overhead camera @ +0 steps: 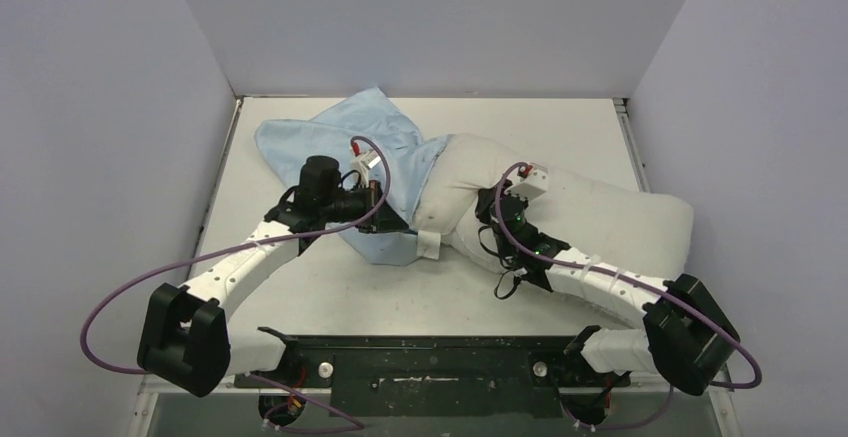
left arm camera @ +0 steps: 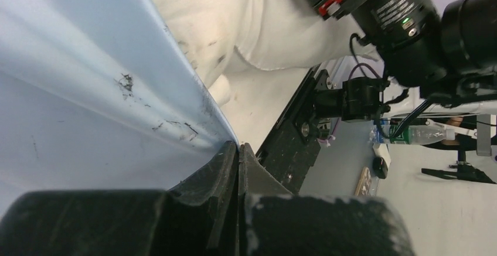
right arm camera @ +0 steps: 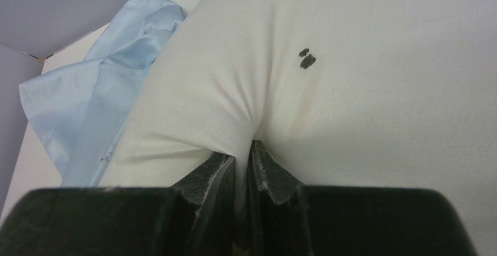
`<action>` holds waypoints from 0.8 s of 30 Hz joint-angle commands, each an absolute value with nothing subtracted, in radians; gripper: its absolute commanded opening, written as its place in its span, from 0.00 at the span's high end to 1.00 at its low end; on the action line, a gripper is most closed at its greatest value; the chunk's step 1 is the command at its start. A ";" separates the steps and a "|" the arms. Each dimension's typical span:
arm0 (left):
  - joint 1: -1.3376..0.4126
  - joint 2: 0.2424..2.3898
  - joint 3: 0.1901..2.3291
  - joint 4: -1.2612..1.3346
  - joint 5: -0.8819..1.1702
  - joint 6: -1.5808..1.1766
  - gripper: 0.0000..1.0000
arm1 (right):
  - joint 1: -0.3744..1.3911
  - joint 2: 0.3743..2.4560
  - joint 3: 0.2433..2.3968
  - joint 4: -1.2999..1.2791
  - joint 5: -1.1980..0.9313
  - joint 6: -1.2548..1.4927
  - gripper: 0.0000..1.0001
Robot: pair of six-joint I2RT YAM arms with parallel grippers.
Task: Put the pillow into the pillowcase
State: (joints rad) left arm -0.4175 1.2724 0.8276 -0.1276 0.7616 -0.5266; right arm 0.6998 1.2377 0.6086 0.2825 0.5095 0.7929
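The off-white pillow (overhead camera: 600, 212) lies across the table's right half, its left end resting on the light-blue pillowcase (overhead camera: 330, 137). A small white tag (overhead camera: 428, 244) hangs at the pillow's near left seam. My left gripper (overhead camera: 385, 202) is shut on the pillowcase's edge (left arm camera: 117, 92), with the cloth pinched between the fingertips (left arm camera: 239, 146). My right gripper (overhead camera: 490, 212) is shut on a fold of the pillow (right arm camera: 351, 62), and the fabric is bunched between its fingers (right arm camera: 243, 150). The pillowcase (right arm camera: 99, 92) shows to the left, partly under the pillow.
A black base plate (overhead camera: 440, 362) runs along the near edge between the arm bases. Grey walls enclose the table on the left, the back and the right. Purple cables (overhead camera: 120, 297) loop beside each arm. The right arm's wrist (left arm camera: 404, 21) shows close above the pillow.
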 commanded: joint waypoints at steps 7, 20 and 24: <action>-0.411 1.223 0.967 -0.178 0.654 -0.543 1.00 | 0.856 1.234 0.622 0.327 0.604 0.768 1.00; -0.432 1.152 0.837 -0.057 0.657 -0.668 1.00 | 1.072 1.183 0.623 0.289 0.629 1.024 1.00; -0.439 1.191 0.846 -0.251 0.660 -0.540 1.00 | 1.093 1.256 0.613 0.287 0.623 1.058 1.00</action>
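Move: The right hand, gripping the pillow some way behind its leading end, has the middle of the pillowcase mouth about 11 cm to its left, 3 cm ahead and 3 cm below. The pillow's white tag lies roughly 11 cm left, 9 cm back and 8 cm below. From the left hand, shut on the mouth's near edge, the pillow's leading end is some 9 cm right, 7 cm ahead and slightly lower; the tag is 4 cm right, 3 cm back, 5 cm below. Leftward and back in about equal measure, roughly 9 cm each and gathering speed, the right hand drives the gripped pillow towards the left hand, turning about 10 degrees counter-clockwise. Meanwhile the left hand keeps its pinch on the case edge, raises it some 5 cm beside the pillow's end, then lowers it about halfway again. ##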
